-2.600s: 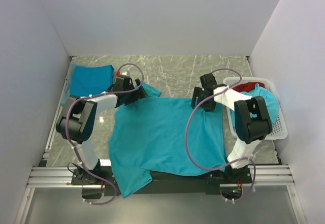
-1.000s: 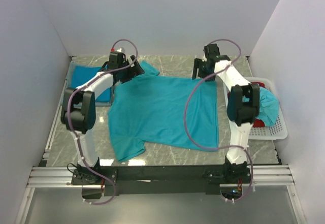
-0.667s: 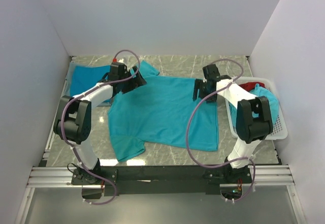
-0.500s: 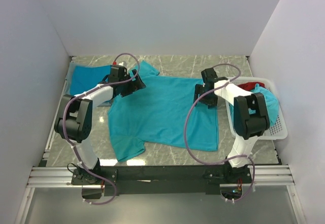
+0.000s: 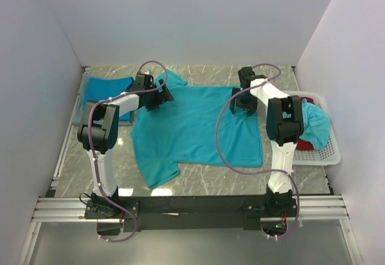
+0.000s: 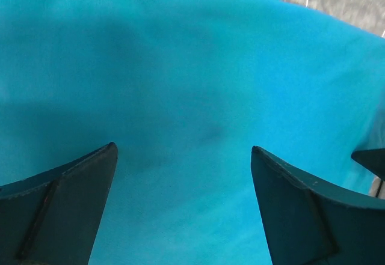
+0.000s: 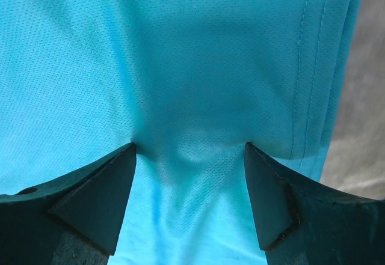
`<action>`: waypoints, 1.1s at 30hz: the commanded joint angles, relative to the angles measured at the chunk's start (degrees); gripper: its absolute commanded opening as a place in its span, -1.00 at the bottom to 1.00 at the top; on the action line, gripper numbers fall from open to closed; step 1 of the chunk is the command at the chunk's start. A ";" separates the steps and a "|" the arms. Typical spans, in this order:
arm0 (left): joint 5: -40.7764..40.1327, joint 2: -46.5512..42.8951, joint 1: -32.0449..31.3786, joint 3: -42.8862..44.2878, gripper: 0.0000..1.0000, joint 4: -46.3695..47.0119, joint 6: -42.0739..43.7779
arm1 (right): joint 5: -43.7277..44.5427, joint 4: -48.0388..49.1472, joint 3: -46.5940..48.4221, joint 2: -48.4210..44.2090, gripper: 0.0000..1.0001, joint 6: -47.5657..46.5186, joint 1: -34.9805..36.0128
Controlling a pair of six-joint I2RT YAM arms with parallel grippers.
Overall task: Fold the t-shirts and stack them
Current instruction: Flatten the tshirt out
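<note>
A teal t-shirt (image 5: 195,127) lies spread flat on the marble table, its collar end toward the left arm. My left gripper (image 5: 157,94) is open and low over its far left part, beside the sleeve. The left wrist view shows my left gripper (image 6: 182,148) with its jaws wide apart over smooth teal cloth (image 6: 198,85). My right gripper (image 5: 243,101) is open at the shirt's far right edge. In the right wrist view my right gripper (image 7: 189,146) has its tips pressed on the cloth (image 7: 198,67), which puckers between them. A folded blue shirt (image 5: 103,92) lies at the far left.
A white lattice basket (image 5: 332,151) stands at the right edge and holds another bunched teal shirt (image 5: 314,124) and a red garment (image 5: 304,145). White walls close in the table on three sides. A black rail runs along the near edge.
Both arms dragged the shirt off the near edge and up the table, then drew back a little. Now both open grippers sit on its far edge, and it lies flatter.
</note>
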 commanded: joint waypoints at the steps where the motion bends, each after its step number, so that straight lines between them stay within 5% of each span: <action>1: 0.98 3.46 0.68 4.70 0.99 -0.71 0.20 | -0.37 -4.05 6.87 5.58 0.58 -1.71 -0.80; 9: 0.54 7.96 1.65 14.01 0.99 -5.10 0.73 | 1.38 -8.71 22.52 10.87 0.59 -3.30 -1.06; 15: 0.36 -0.37 1.56 13.43 0.99 -4.85 1.26 | 1.56 -4.34 21.49 1.14 0.61 -4.09 -0.71; 25: -1.92 -32.25 -2.30 -16.97 0.99 -7.03 -9.10 | -2.03 17.11 -22.40 -37.62 0.64 3.80 2.63; 33: -9.66 -56.86 -10.04 -38.93 0.99 -27.32 -20.53 | -3.80 24.06 -40.38 -51.87 0.64 7.95 2.80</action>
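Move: The t-shirt lies under both hands, its middle about 12 cm back and 10 cm right of the left hand and a couple of centimetres below it; its near-left sleeve is some 33 cm back and 3 cm left, the folded stack level and about 25 cm left. From the right hand, just above the cloth, the shirt's middle is about 7 cm back and 19 cm left, the laundry basket 7 cm back and 23 cm right. The t-shirt's far part is pushed along the table by both open hands, their fingers still on the cloth, some 5 cm forward. Both then lift off and swing back above the shirt: the left arcs high, then sinks towards the near-left sleeve, about 25 cm back; the right rises higher, comes back some 15 cm and tips its fingers outward about 30 degrees. ##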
